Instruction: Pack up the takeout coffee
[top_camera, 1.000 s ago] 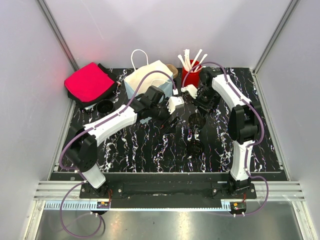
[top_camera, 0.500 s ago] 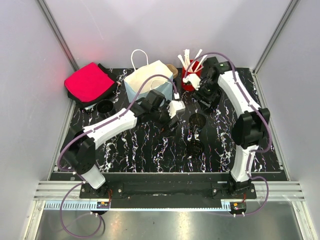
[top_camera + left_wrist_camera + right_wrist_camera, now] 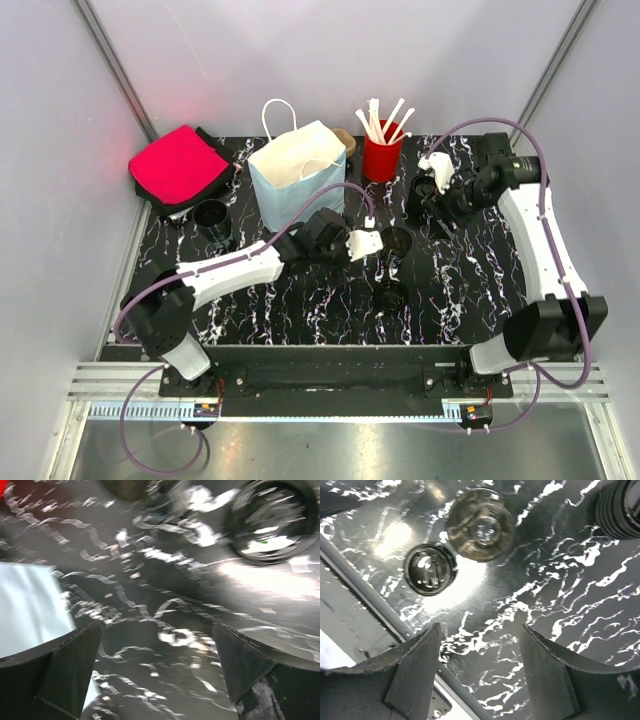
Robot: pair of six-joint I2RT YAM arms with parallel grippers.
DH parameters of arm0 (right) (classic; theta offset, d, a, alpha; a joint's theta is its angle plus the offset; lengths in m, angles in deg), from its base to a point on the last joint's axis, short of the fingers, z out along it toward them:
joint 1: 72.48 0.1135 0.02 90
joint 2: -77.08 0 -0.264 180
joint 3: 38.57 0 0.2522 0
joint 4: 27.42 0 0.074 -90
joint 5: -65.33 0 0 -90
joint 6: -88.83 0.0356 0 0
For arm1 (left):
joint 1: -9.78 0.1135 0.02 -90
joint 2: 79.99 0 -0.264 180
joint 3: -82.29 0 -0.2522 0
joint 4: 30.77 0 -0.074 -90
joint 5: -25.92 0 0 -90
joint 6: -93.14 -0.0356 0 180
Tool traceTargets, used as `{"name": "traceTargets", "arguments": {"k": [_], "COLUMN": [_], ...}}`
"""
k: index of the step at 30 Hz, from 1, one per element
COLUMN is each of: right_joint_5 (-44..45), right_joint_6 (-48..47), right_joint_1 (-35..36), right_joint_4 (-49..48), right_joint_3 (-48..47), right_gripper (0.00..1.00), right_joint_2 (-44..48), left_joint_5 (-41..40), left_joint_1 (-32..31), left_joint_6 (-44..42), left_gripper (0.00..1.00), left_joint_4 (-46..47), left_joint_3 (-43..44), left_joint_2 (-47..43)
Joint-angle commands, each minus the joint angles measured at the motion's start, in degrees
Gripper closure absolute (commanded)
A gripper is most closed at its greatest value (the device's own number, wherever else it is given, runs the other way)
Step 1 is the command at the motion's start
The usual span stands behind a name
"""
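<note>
A loose black lid lies flat toward the table's front; it also shows in the right wrist view (image 3: 429,570), well ahead of the fingers. Just behind it stands a lidless black cup (image 3: 397,240) (image 3: 480,525). My left gripper (image 3: 376,243) (image 3: 156,627) hovers open right beside that lidless cup (image 3: 272,522), with only tabletop between its fingers. My right gripper (image 3: 431,188) (image 3: 480,626) is open at the back right, over bare table and holding nothing. The pale blue paper bag (image 3: 300,165) stands upright at the back.
A red cup of white stirrers (image 3: 381,155) stands right of the bag. Another lidless black cup (image 3: 212,213) sits at the left, near a red cloth on a black case (image 3: 180,165). A ribbed black object (image 3: 625,505) shows at the right wrist view's edge.
The right arm swung away from the red cup toward the back right, its jaws spreading wider. The left gripper sank a little by the bag's front.
</note>
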Motion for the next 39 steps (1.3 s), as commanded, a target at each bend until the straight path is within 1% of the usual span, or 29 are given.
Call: {"name": "traceTargets", "arguments": {"k": [1,3,5,7,11,16,20,24,29,39], "right_joint_5": [-5.42,-6.21,-6.83,-6.92,-7.97,-8.06,-8.41,-8.59,-8.50,-9.82], "right_joint_6": [3.55,4.34,4.69,5.31,6.80,7.60,8.21,8.65,8.91,9.35], "right_joint_1": [0.27,0.36,0.27,0.27,0.27,0.27,0.27,0.27,0.27,0.27], "right_joint_4": [-4.49,-5.02,-5.37,-6.34,-8.19,-9.06,-9.86,-10.56,-11.09,-11.88], "right_joint_3": [2.53,3.24,4.03,5.08,6.58,7.10,7.19,7.81,8.77,9.39], "right_gripper": [0.31,0.30,0.30,0.30,0.30,0.30,0.30,0.30,0.30,0.31], "right_joint_2": [6.90,8.14,9.64,10.78,11.84,12.89,13.77,14.56,15.62,16.14], "left_joint_5": [-11.23,-12.03,-10.90,-9.14,-4.92,-5.26,-3.34,-3.33,-6.22,-10.71], "left_joint_1": [0.20,0.29,0.90,2.13,4.50,6.44,8.55,10.22,11.98,17.51], "left_joint_6": [-9.33,-12.33,-15.94,-17.35,-17.45,-20.42,-20.70,-19.64,-18.41,-16.74], "left_gripper": [0.01,0.01,0.01,0.01,0.01,0.01,0.01,0.01,0.01,0.01], "left_joint_4": [9.81,12.26,13.24,12.55,8.95,8.15,3.77,0.85,-5.02,-8.99], "left_joint_3": [-3.58,-4.72,-5.08,-4.20,0.62,2.30,6.59,10.65,15.30,18.21], "left_joint_2": [3.43,4.93,6.07,6.95,11.42,16.34,19.78,21.89,24.62,25.93]}}
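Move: The paper bag's middle stands some 27 cm ahead of the left hand and 13 cm to its left, at about its height. The clear cup is about 10 cm ahead and 9 cm right, and the black lid about level and 8 cm right, both lower. Behind the bag, the cup carrier peeks out about 42 cm ahead and 4 cm left of that hand. From the right hand, the bag's middle lies roughly 24 cm ahead, 29 cm left and 10 cm lower. Down first, then forward low over the table, the left hand heads for the front of the bag, sinking some 8 cm and reaching about 14 cm out while its fingers, still wide open, tip to point more steeply down. It finishes by bearing left, 7–8 cm in all, with its far finger against the bag's lower side. The right hand, still open, eases some 5 cm up and back from the clear cup. ##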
